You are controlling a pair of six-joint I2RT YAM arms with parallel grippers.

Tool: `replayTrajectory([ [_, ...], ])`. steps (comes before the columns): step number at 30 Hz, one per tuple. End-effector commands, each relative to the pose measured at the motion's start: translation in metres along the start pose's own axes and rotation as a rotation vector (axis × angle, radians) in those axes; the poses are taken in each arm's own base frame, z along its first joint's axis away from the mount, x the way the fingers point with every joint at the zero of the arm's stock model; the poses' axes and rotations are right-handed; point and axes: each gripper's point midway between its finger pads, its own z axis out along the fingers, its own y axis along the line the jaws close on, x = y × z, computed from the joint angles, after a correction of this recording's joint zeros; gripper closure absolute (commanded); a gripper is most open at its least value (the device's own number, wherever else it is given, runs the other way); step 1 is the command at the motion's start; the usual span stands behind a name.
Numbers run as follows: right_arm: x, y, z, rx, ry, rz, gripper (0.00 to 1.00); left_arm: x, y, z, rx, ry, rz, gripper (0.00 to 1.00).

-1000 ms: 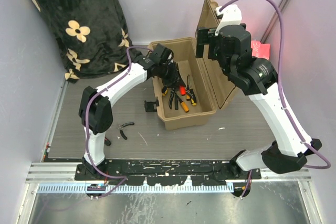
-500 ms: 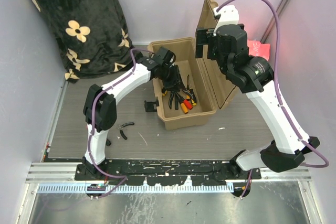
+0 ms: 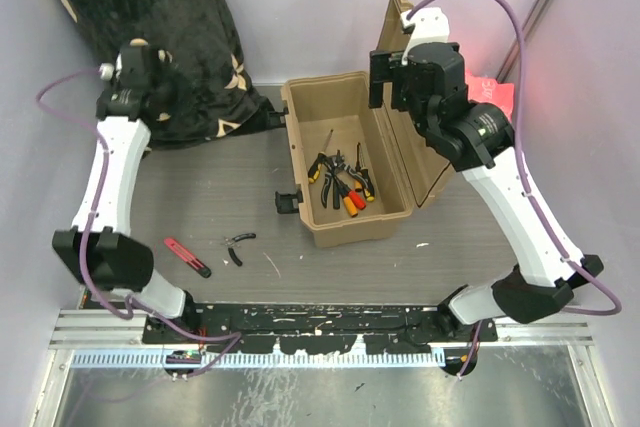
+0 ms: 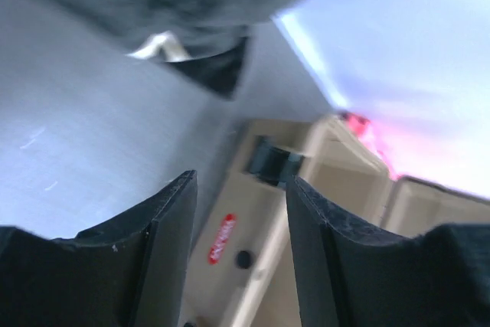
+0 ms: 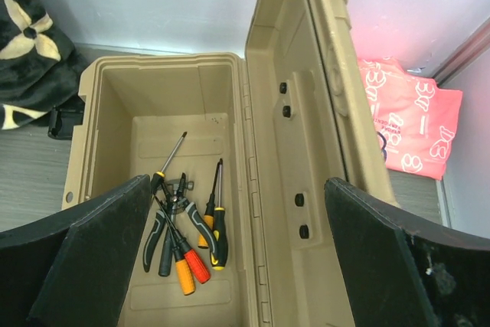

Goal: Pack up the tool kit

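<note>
The tan toolbox (image 3: 310, 217) stands open mid-table, its lid (image 3: 405, 137) upright on the right. Pliers and screwdrivers (image 3: 340, 182) with orange, red and black handles lie on its floor, also the tools (image 5: 184, 239) in the right wrist view. Small black pliers (image 3: 238, 243) and a red-handled tool (image 3: 187, 257) lie on the table left of the box. My left gripper (image 3: 160, 82) hangs far left by the blanket, open and empty; its blurred view shows the box side (image 4: 230, 266). My right gripper (image 5: 236, 183) hovers open and empty above the box hinge.
A black floral blanket (image 3: 150, 37) fills the back left corner, close to my left wrist. A pink patterned cloth (image 5: 409, 124) lies behind the lid at the right. Grey walls close in on the left, back and right.
My left arm has swung out of the toolbox to the far left while its jaws widened. The red-handled tool on the table is now uncovered. The right arm barely shifted.
</note>
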Motion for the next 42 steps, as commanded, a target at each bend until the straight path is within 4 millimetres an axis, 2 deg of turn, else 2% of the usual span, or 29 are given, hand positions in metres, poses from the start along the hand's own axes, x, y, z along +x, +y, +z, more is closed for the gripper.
replayTrajectory([
  [1,-0.018,0.016,0.011,-0.053,-0.046,0.029,0.0,0.082,0.121,-0.015,-0.393,0.241,-0.105,0.49],
  [4,-0.02,0.026,0.016,-0.086,-0.04,0.042,0.0,0.124,0.161,-0.03,-0.483,0.364,-0.127,0.49],
  [7,-0.021,0.035,0.02,-0.118,-0.037,0.058,0.0,0.151,0.193,-0.044,-0.596,0.448,-0.145,0.48],
  [12,-0.021,0.039,0.021,-0.131,-0.033,0.079,0.0,0.192,0.231,-0.058,-0.709,0.573,-0.193,0.48],
  [15,-0.021,0.038,0.019,-0.129,-0.029,0.084,0.0,0.212,0.246,-0.062,-0.74,0.636,-0.215,0.5],
  [19,-0.02,0.036,0.017,-0.121,-0.027,0.09,0.0,0.222,0.251,-0.059,-0.749,0.658,-0.228,0.51],
  [26,-0.018,0.037,0.017,-0.126,-0.019,0.097,0.0,0.234,0.237,-0.032,-0.738,0.643,-0.327,0.5],
  [30,-0.018,0.036,0.016,-0.125,-0.016,0.097,0.0,0.242,0.237,-0.02,-0.762,0.627,-0.32,0.5],
  [35,-0.019,0.03,0.012,-0.104,-0.015,0.089,0.0,0.255,0.242,-0.014,-0.801,0.603,-0.304,0.51],
  [42,-0.018,0.019,0.005,-0.07,-0.012,0.073,0.0,0.26,0.26,-0.01,-0.859,0.563,-0.263,0.54],
])
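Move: The pliers lie on the table about 24 cm back from the left gripper, some 2 cm to its right and roughly 33 cm below. The red box cutter lies around 12 cm to the left of the pliers and 3 cm nearer the base. The open toolbox's middle is about 27 cm to the right of the pliers and 21 cm farther out. From the right gripper the pliers are some 45 cm left, 14 cm back and 45 cm down. Bring the left gripper quickly back and down, about 25 cm each way, towards the pliers, pitching the wrist some 60 degrees so the fingers point at the table. Then slow down, easing a few centimetres right and down with the fingers kept half open, and stop short of touching. Meanwhile shift the open right gripper about 5 cm left, slightly forward and down, over the toolbox. ##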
